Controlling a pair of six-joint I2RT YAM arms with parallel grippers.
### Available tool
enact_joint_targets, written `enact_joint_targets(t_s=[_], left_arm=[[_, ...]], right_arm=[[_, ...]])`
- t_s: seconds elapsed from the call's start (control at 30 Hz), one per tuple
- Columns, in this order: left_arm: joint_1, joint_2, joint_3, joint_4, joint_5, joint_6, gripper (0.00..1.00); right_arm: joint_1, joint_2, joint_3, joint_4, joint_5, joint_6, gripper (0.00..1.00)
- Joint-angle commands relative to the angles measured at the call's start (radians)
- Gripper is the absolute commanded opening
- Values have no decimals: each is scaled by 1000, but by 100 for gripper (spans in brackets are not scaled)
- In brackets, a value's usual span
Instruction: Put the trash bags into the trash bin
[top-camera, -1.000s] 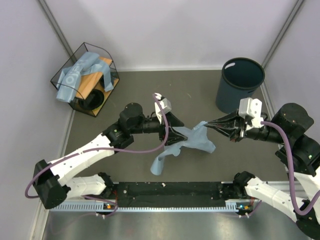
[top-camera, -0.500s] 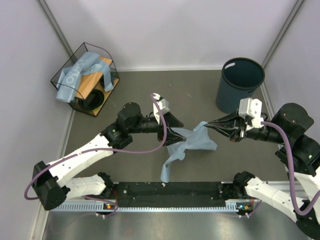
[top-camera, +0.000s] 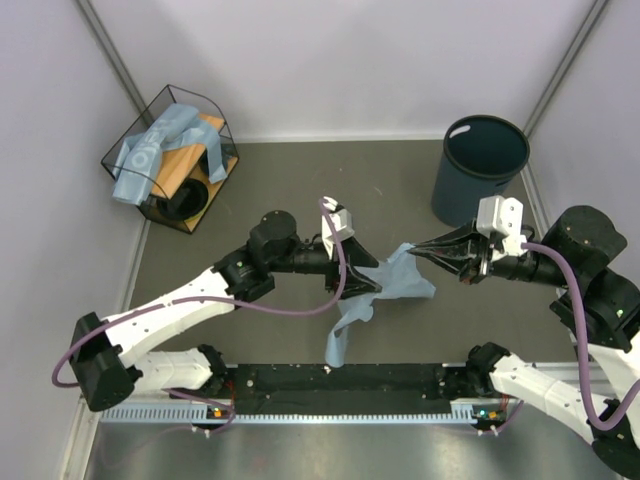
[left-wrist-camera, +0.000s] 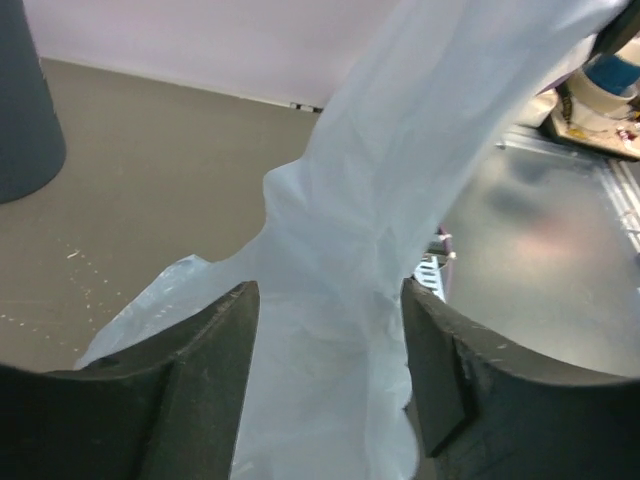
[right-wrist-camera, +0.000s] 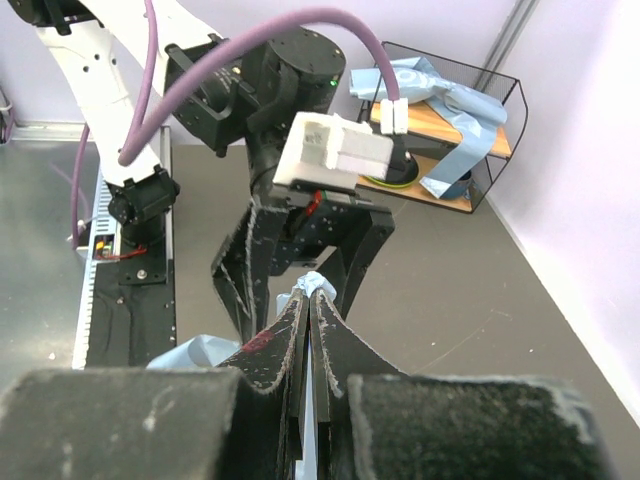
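Observation:
A light-blue trash bag (top-camera: 405, 283) hangs above the table's middle, and a crumpled tail (top-camera: 336, 345) droops toward the near edge. My right gripper (top-camera: 413, 250) is shut on the bag's top corner; in the right wrist view a small tuft of film (right-wrist-camera: 316, 284) pokes out past the gripper's (right-wrist-camera: 310, 297) closed tips. My left gripper (top-camera: 376, 285) is open, and the film (left-wrist-camera: 345, 250) runs between its two dark fingers (left-wrist-camera: 210, 370) without being pinched. The dark blue-grey trash bin (top-camera: 481, 166) stands upright at the back right. Its wall (left-wrist-camera: 22, 120) shows at the left edge of the left wrist view.
A black wire basket (top-camera: 165, 110) at the back left holds more blue bags (top-camera: 150, 148) on a wooden base. It also appears in the right wrist view (right-wrist-camera: 470, 130). White walls close in the grey table on three sides. A black rail (top-camera: 340, 380) runs along the near edge.
My left gripper has moved right, toward the right gripper, with its jaws round the bag. The bag's hanging tail has swung right and lower. The right gripper has stayed put.

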Motion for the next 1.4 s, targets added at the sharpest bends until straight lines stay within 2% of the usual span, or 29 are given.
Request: enact_joint_targets(t_s=[0.0,0.3,0.5,0.7,0.87,1.03,1.27,1.37], left_arm=[[-6,40,50,-13,-66,39,60],[-3,45,15,9,-72,9,38],[0,51,33,3,-81,9,30],[0,63,4,-26,-83,24,27],[10,78,-51,-70,-150,72,22],[17,129,-33,-138,-181,113,19],[36,124,-57,-229,-172,205,1],[92,85,-97,-269,-141,227,0]], right_arm=[[8,5,26,42,-15,2,0],[11,-3,26,42,-19,-1,0],[11,-5,29,44,-25,-1,0],[10,5,61,48,4,4,0],[11,14,89,62,17,18,0],[11,14,90,71,13,22,0],[11,8,90,76,77,21,0],[11,2,73,70,150,19,0]])
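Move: The trash bag hangs from the shut right fingers, its middle about 3 cm right of the left hand, roughly 2 cm back and 6 cm below; its loose tail droops some 6 cm left, 10 cm back and 16 cm below that hand. The right fingers are around 6 cm right, 2 cm back and 13 cm above it. From the right hand the bag's middle lies about 3 cm left, level fore and aft, 19 cm below. With the bag film already between its wide-open fingers, the left hand eases slightly down and forward and nearly halts there while they close more than halfway, then sinks faster down along the hanging bag, about 11 cm down and 4 cm forward in all, its right-pointing fingers tipping down some 20 degrees and shutting fully to pinch the film. The right hand keeps its shut grip on the bag's upper end and rises only about 2 cm, late on. ##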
